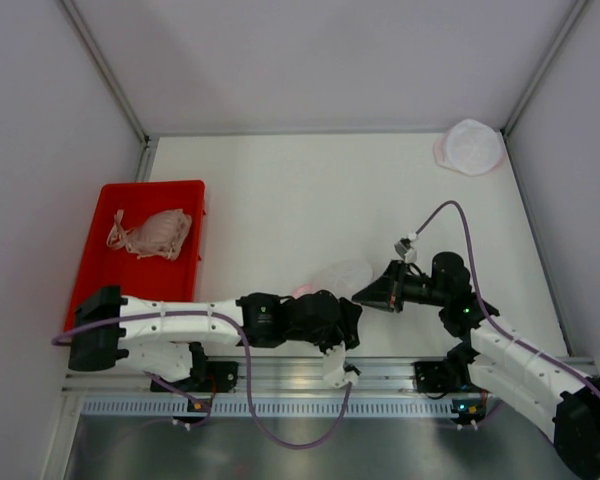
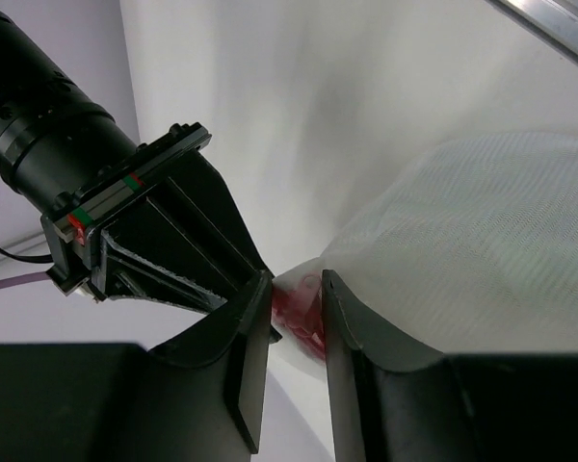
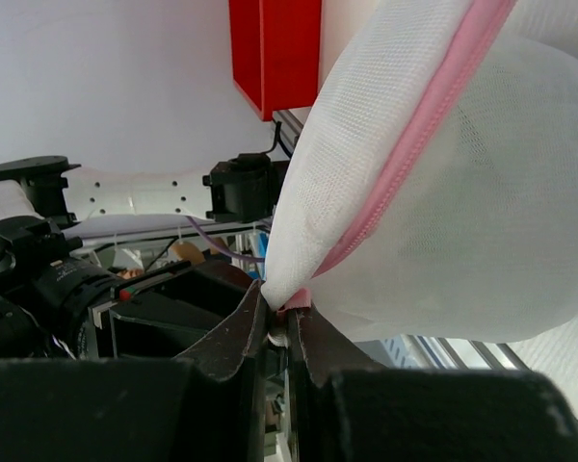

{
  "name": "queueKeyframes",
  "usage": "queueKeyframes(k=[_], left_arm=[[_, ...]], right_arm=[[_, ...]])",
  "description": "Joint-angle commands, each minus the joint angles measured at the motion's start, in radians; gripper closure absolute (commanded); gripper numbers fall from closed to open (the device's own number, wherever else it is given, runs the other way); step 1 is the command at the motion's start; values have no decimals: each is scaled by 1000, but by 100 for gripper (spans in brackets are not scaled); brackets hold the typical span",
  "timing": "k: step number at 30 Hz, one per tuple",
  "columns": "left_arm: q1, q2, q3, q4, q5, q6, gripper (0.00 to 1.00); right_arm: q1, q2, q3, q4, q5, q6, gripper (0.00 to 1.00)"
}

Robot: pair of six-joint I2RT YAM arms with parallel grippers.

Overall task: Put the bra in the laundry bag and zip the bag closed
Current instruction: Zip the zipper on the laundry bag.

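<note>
The bra point(image 1: 150, 233), a pale pink bundle, lies in the red bin point(image 1: 95, 262) at the left. The laundry bag point(image 1: 342, 273), white mesh with a pink zipper point(image 3: 414, 144), is lifted between the two grippers near the front middle. My right gripper point(image 3: 279, 298) is shut on the bag's corner at the zipper's end. My left gripper point(image 2: 297, 281) faces it from the left. Its jaws stand a little apart, with a pink-red piece of the bag's edge point(image 2: 303, 313) between the tips. In the top view the left gripper point(image 1: 342, 305) and the right gripper point(image 1: 365, 294) almost meet.
A second white and pink mesh item point(image 1: 470, 147) lies at the far right corner. White walls close the table on three sides. The red bin point(image 3: 275, 53) shows behind the bag in the right wrist view. A metal rail point(image 1: 280, 375) runs along the near edge.
</note>
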Motion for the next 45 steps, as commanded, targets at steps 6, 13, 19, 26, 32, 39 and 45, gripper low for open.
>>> queueKeyframes(k=[6,13,19,26,32,39,45], left_arm=[[-4,-30,-16,66,-32,-4,82],[-6,-105,-74,65,24,7,93],[-6,-148,-88,30,49,-31,100],[-6,-182,-122,30,69,-65,100],[-6,-220,-157,13,69,-59,100],[-6,-275,-175,-42,104,-61,100],[-6,-307,-200,-47,109,-39,100]], right_arm=[[20,-6,21,4,7,-21,100],[16,8,32,5,21,-37,100],[-6,60,75,33,13,-61,100],[-26,141,148,66,-13,-81,100],[-35,161,153,99,-24,-83,100],[-104,210,177,122,-79,-107,100],[-115,236,196,131,-90,-124,100]])
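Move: The zip pull and bunched pink tape sit between the left hand's parted fingertips, within about 1 cm of the hand point. The zip end held by the right fingers is some 3 cm ahead of the left hand; the visible pink zip edge lies about 12 cm to its left and 4 cm ahead, slightly lower. The visible mesh panel is roughly 8 cm ahead and 3 cm left, some 5 cm down. The pull is about 3 cm back from the right hand, nearly level. The pink zip tape by the pull is pinched as the left fingers close on it; that hand then draws it about 5 cm leftward, rising some 2 cm on the way, slowly at first and faster at the end. The right hand keeps its grip on the zip end, lifts slightly, then shifts about 3 cm forward, away from the left hand. ##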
